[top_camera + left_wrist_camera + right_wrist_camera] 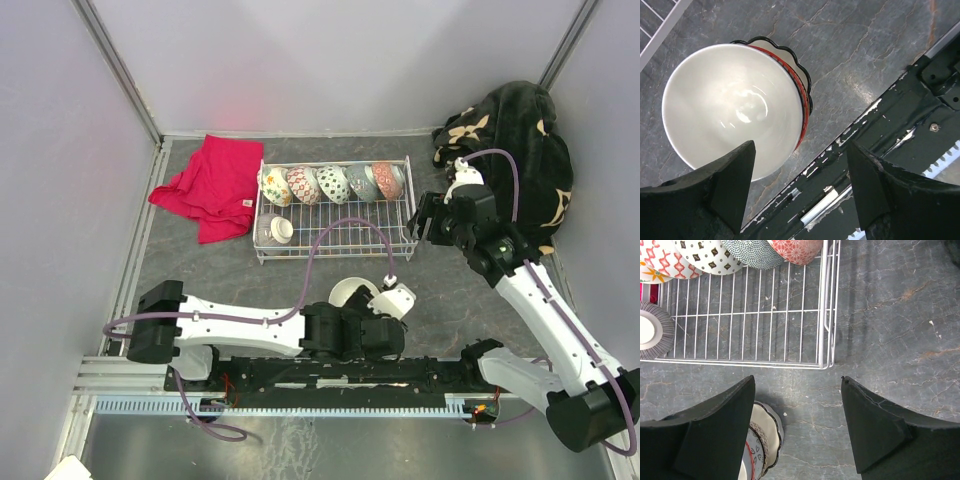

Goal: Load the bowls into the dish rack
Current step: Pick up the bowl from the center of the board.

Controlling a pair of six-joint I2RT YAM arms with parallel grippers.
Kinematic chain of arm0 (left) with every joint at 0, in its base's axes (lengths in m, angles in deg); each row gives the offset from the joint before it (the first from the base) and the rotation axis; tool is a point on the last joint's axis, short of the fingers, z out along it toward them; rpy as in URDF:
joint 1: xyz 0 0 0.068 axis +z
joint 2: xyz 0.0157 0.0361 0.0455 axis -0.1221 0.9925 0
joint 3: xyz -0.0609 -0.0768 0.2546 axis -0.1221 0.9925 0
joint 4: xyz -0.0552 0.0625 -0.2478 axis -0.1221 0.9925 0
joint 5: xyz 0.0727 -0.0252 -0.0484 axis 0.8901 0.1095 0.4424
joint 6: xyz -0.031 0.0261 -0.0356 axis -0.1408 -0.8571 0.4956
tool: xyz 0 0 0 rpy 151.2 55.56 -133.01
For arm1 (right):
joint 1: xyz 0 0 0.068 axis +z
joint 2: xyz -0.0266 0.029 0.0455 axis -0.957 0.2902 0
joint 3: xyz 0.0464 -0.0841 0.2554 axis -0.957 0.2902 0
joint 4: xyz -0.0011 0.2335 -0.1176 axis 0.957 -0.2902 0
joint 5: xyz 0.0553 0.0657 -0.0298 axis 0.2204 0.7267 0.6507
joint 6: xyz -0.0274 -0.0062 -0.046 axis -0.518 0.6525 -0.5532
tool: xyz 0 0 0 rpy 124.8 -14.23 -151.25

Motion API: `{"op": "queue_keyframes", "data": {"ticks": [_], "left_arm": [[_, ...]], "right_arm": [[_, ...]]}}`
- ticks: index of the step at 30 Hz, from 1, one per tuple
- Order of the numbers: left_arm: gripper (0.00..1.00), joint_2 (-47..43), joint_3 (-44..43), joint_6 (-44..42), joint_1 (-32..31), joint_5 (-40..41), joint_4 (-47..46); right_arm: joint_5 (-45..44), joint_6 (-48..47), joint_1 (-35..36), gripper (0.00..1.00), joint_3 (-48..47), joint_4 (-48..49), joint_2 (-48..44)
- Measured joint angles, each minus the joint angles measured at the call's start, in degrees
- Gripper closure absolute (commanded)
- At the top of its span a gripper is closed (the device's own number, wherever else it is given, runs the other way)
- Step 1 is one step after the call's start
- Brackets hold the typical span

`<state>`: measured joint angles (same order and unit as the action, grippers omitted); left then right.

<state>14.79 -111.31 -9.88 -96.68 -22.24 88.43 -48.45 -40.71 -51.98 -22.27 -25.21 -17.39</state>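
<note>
The white wire dish rack [332,254] holds several patterned bowls [333,184] on edge along its back and a small striped bowl [277,230] at front left. A stack of nested bowls, one with a black scalloped edge, rests on the table in front of the rack. My left gripper [392,300] is open beside it. In the left wrist view the stack [735,105] lies just ahead of the left finger [735,182], outside the gap of the gripper [800,177]. My right gripper [425,222] hangs open by the rack's right end, empty [797,410].
A red cloth [212,185] lies left of the rack. A dark patterned blanket [520,150] is bunched in the back right corner. The arms' black mounting rail [330,375] runs just in front of the loose bowls. Grey walls enclose the table.
</note>
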Motion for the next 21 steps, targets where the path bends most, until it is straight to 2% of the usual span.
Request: {"op": "queue_keyframes", "data": {"ticks": [3, 10, 15, 21], "left_arm": [[0.26, 1.6, -0.2, -0.8, 1.1, -1.2, -0.1], [0.48, 2.1, -0.2, -2.9, 5.6, -5.0, -2.3], [0.49, 2.1, 0.4, -3.3, 7.0, -7.0, -4.2], [0.46, 2.1, 3.4, -3.8, 7.3, -11.1, -6.4]], "right_arm": [[0.0, 0.0, 0.0, 0.22, 0.0, 0.0, -0.3], [0.0, 0.0, 0.0, 0.22, 0.0, 0.0, -0.4], [0.0, 0.0, -0.1, 0.22, 0.0, 0.0, -0.4], [0.0, 0.0, -0.2, 0.22, 0.0, 0.0, -0.4]]}}
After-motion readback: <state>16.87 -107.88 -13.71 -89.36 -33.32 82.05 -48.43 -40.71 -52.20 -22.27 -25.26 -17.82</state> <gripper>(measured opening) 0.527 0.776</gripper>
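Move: The white bowl, top of the stack, sits about 7 cm ahead of the left hand, 1 cm to its left and 7 cm below. The scalloped bowl under it stands 6 cm ahead, 1 cm left and 11 cm down. The dish rack's middle is roughly 27 cm ahead, 4 cm left and 10 cm down. From the right hand, the white bowl lies some 13 cm back, 20 cm left and 14 cm lower. The left hand sinks about 3 cm, edging 2 cm forward over the white bowl's near rim, fingers partly closing. ##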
